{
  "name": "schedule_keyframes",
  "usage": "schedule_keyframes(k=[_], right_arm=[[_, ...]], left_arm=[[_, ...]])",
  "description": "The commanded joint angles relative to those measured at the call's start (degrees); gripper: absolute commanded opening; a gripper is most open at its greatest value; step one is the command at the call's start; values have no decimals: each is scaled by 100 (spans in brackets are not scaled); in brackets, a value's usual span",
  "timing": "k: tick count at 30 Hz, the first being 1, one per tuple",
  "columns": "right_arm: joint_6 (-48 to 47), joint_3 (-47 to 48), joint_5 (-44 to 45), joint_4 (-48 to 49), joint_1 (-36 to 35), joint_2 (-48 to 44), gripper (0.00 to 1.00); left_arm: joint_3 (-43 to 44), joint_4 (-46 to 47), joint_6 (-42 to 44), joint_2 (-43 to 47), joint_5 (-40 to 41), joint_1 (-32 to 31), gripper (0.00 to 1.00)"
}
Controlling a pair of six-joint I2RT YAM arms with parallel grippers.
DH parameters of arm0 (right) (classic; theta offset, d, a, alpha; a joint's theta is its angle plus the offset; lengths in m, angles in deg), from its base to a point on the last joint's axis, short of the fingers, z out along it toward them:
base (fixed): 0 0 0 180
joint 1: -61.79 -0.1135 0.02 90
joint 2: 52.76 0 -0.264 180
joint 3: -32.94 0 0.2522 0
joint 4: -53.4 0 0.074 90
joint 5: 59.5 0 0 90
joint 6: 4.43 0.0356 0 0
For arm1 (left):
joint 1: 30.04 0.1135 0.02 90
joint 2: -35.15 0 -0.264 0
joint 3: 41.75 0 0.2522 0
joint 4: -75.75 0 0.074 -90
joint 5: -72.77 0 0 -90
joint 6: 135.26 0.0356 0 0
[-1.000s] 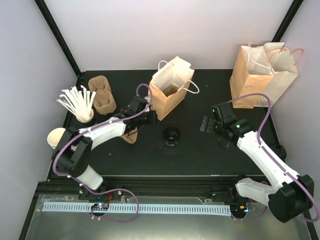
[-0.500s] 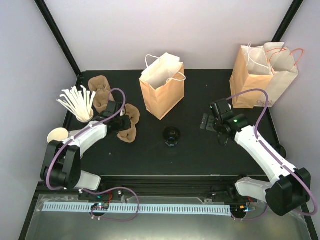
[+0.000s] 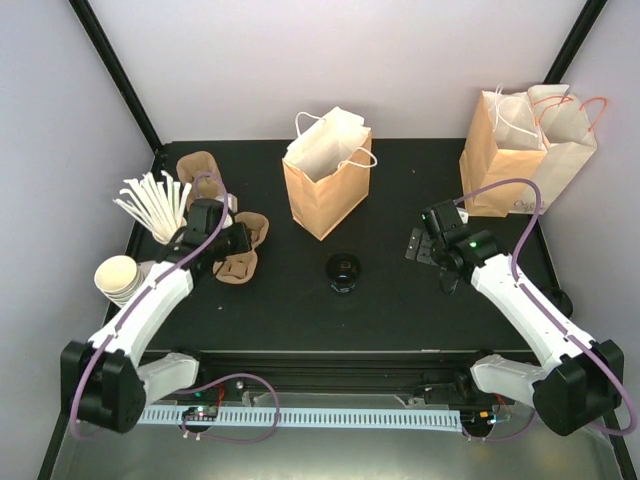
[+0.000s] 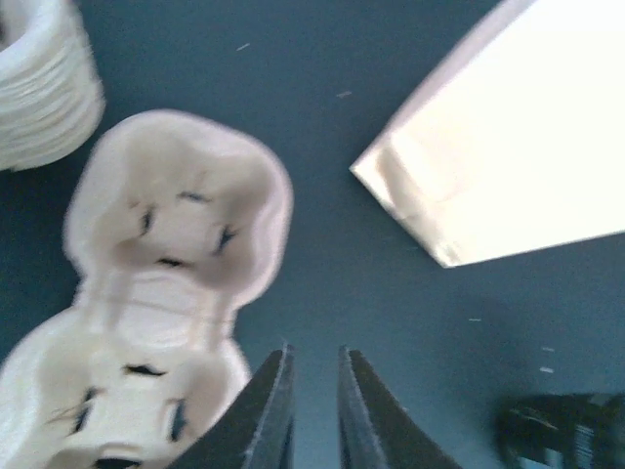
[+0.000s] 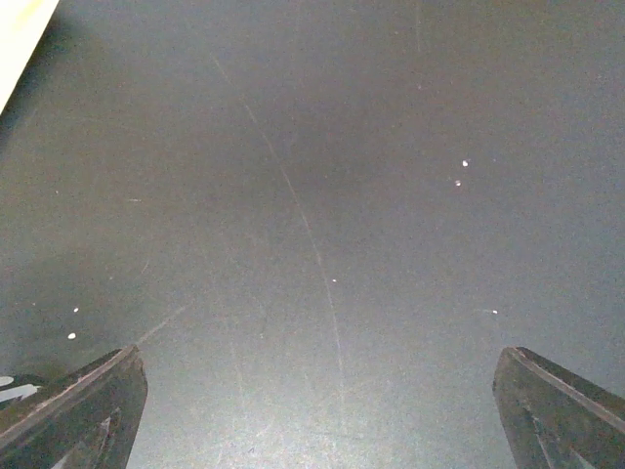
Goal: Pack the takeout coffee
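The takeout coffee shows as a glossy black lid mid-table, in front of an open brown paper bag; its dark edge also shows at the lower right of the left wrist view. My left gripper hovers at the right edge of a brown pulp cup carrier. Its jaws stand a narrow gap apart with only table between them, and the carrier lies just to their left. My right gripper is wide open over bare table, to the right of the coffee.
A second carrier and a cup of white stirrers sit at the back left. A stack of lidless white cups lies near the left edge. A second paper bag stands at the back right.
My left arm has pulled back from the bag to the left, the carrier has shifted left with it, and the jaws have parted slightly. The bag now stands upright. The right arm has barely moved.
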Motion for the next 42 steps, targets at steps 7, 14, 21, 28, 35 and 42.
schedule_keyframes(k=[7,14,21,28,35,42], right_arm=[[-48,-73,204,134,40,92,100],[167,-31,408,-41,485,-8,100],[247,-90,522,-363,1709,-344,100],[291,-167,581,-438,3392,-666,100],[286,17,-89,-424,5103,226,100],[408,-212,-343,-89,6315,634,100]], left_arm=[[-1055,465,141,1731,-1379,-239,45],[-1603,609,23,2496,-1379,-239,99],[-1919,1060,-180,2380,-2038,-241,99],[-2362,2061,-484,1856,-2891,-738,99],[-2305,2089,-285,1898,-2785,-1137,99],[-2214,1869,-61,1889,-2943,-1162,99]])
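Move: For the right hand, the stack of black lids at the table's right edge is roughly 31 cm right, 10 cm back and 12 cm below; the standing bags are about 20 cm right, 17 cm ahead. From the left hand the black coffee cup stands some 23 cm right, 6 cm back, 10 cm below, the cup carrier almost beneath it (2 cm ahead, 2 cm left), and the open paper bag about 20 cm right, 13 cm ahead. Right hand swings some 26 cm right towards the lids; left, opening wide, goes back-right towards the cup. ##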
